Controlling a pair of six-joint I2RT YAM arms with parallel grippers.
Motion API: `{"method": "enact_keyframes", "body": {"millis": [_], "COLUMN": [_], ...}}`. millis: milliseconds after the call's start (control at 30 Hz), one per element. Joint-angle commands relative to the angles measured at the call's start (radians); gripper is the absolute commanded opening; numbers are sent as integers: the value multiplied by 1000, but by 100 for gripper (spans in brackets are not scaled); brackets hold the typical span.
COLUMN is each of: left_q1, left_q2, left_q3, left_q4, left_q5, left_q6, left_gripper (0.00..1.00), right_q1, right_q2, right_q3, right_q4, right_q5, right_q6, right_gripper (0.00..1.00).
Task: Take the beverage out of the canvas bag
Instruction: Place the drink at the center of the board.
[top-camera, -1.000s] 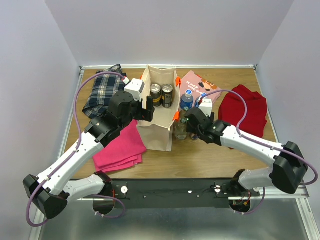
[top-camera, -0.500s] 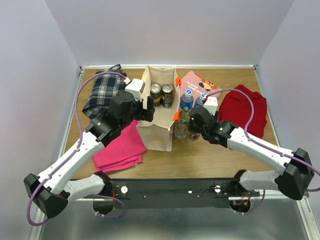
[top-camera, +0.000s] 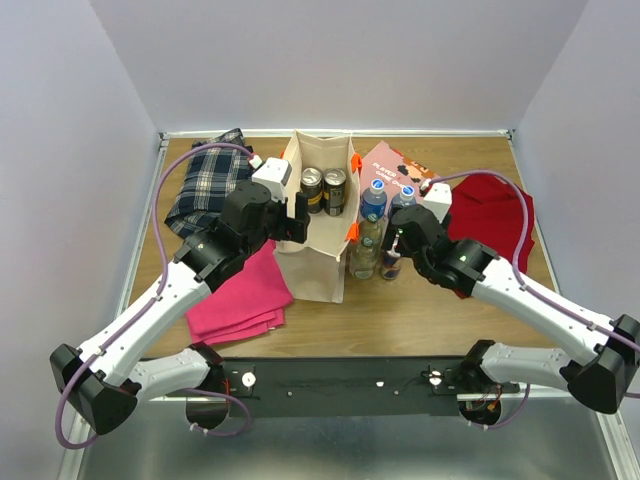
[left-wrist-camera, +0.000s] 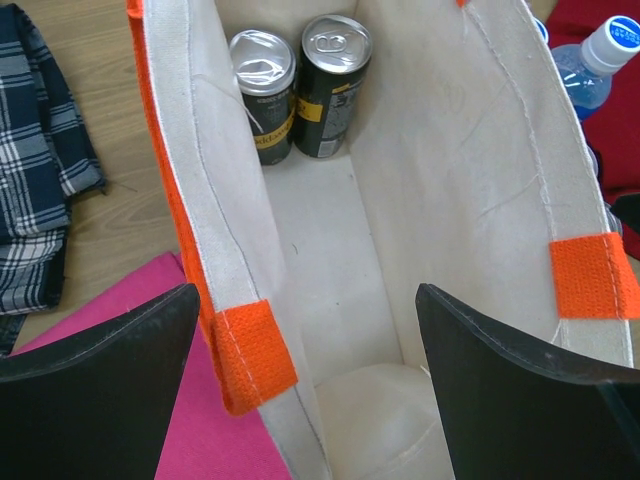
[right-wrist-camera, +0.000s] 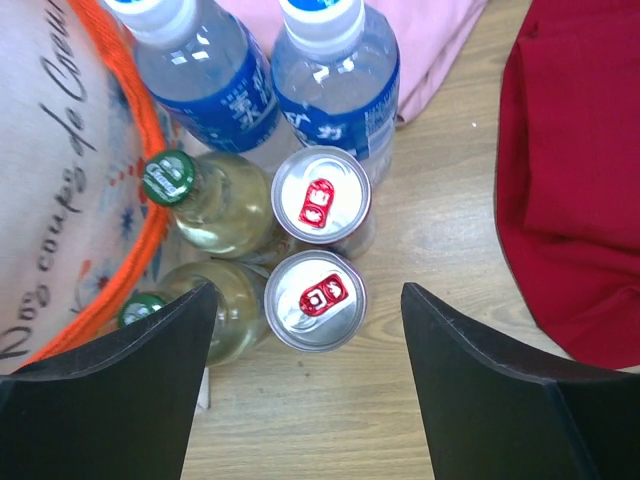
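The beige canvas bag with orange handles stands open at the table's middle. Two dark beverage cans stand upright at its far end. My left gripper is open and straddles the bag's left wall: one finger is outside over the pink cloth, the other inside. Right of the bag, my right gripper hangs open just above a red-tabbed can standing on the table, touching nothing.
Beside that can stand a second red-tabbed can, two green-capped glass bottles and two blue-labelled water bottles. A red cloth lies right, a pink cloth and plaid cloth left, a printed pink cloth behind.
My right gripper has opened wider and risen back from the can it set down beside the bottles. The left arm and the bag have stayed put.
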Motion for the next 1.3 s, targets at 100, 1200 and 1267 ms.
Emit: {"method": "enact_keyframes", "body": {"millis": [100,1200,1267], "left_q1": [1,5,5], "left_q2": [-51,38,42], "left_q3": [-17,22,17], "left_q4": [19,-93,-87], "left_q5": [-110,-232,-213], "left_q6": [-18,-73,-72], "left_gripper": [99,99,98], "right_q1": [-3,-1,-3], "right_q2": [-29,139,153], "right_q3": [82,424,457], "right_q4": [-41,2,-3], "right_q5": [57,-238,-246], "right_q6": [2,-251,-265], "right_gripper": [83,85,83]}}
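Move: For the right hand, the right one of the two black cans in the bag is some 17 cm ahead, 13 cm left and 13 cm below. The just-placed can stands almost straight beneath, a glass bottle about 7 cm left and 1 cm ahead; the right plastic bottle is some 10 cm ahead and 1 cm right. From the left hand that black can lies about 17 cm ahead, 7 cm right, 21 cm below. Rising about 11 cm above the set-down can, the open right hand swings 6 cm left; left hand eases left. ##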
